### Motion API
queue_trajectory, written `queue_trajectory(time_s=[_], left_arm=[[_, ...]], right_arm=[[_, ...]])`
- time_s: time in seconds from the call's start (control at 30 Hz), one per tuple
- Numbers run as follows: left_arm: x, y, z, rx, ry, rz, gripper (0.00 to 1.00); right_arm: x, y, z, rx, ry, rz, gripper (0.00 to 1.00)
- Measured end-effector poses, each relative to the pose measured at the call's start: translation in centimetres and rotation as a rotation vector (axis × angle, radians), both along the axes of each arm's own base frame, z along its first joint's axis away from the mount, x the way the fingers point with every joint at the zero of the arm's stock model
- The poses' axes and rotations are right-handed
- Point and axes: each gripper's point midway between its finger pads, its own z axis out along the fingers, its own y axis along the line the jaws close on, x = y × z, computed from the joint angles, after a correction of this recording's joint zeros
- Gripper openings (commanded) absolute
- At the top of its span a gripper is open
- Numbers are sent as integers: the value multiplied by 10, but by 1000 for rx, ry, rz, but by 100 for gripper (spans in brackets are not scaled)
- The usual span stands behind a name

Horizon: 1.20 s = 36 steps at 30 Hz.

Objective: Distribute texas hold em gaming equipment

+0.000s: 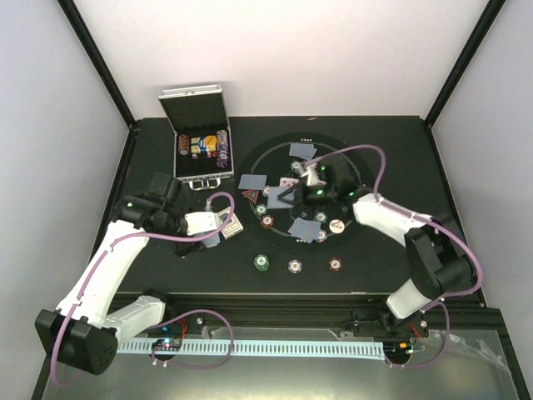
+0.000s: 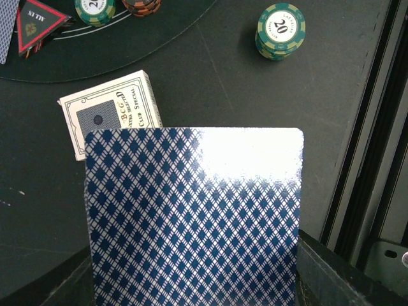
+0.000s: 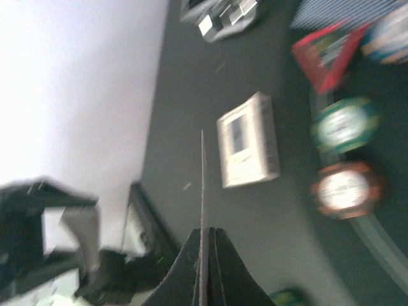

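Observation:
My left gripper is shut on a pack of blue-diamond-backed playing cards that fills the left wrist view, just beside the white card box. My right gripper hangs over the round black mat and is shut on a single card seen edge-on. More cards lie face down on the mat. A red triangle token and green and brown-red chips sit at the mat's left edge. A green chip stack stands in front of the mat.
The silver hinged case stands open at the back left. White and brown-red chip stacks stand in front of the mat. The table's near rail runs just behind the arm bases.

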Motion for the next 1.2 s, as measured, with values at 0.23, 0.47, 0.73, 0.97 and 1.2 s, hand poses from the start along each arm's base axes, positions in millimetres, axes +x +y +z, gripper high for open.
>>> queue_trajectory(time_s=[0.23,0.47,0.73,0.97,1.2], left_arm=[[-2,1,-6,8,15,2,2],[-3,3,-9,17,14,4,2],[-3,3,-9,18,14,5,2],[-3,3,-9,18,14,5,2],[-3,3,-9,18,14,5,1]], right_arm=[[115,-114,-18,-228,-50,-305,1],[151,-169,-85,-408,70,-367,1],[158,-187,-120,-523,148,-351,8],[165,-205,-120,-637,122,-360,50],[152,-235,-129,-828,146,-392,65]])
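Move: Ahead and to the right of the right hand, which already pinches a face-down card, the card's landing spot on the felt is about 17 cm forward, 20 right and 15 down. The king card lies 5 cm left of that spot and 2 nearer. From the spot, a far red chip sits about 11 cm farther out, and a near red chip 9 cm nearer and 5 right. From the left hand the spot is some 25 cm forward, 43 right and 16 lower. Swinging fast forward and to the right over the face-up cards, the right hand carries the face-down card past the king, then sinks about 13 cm to just above the felt. The fingers tip some 50 degrees to point mostly down, open past halfway and let the card go, while the hand slides on a few centimetres to the right. ##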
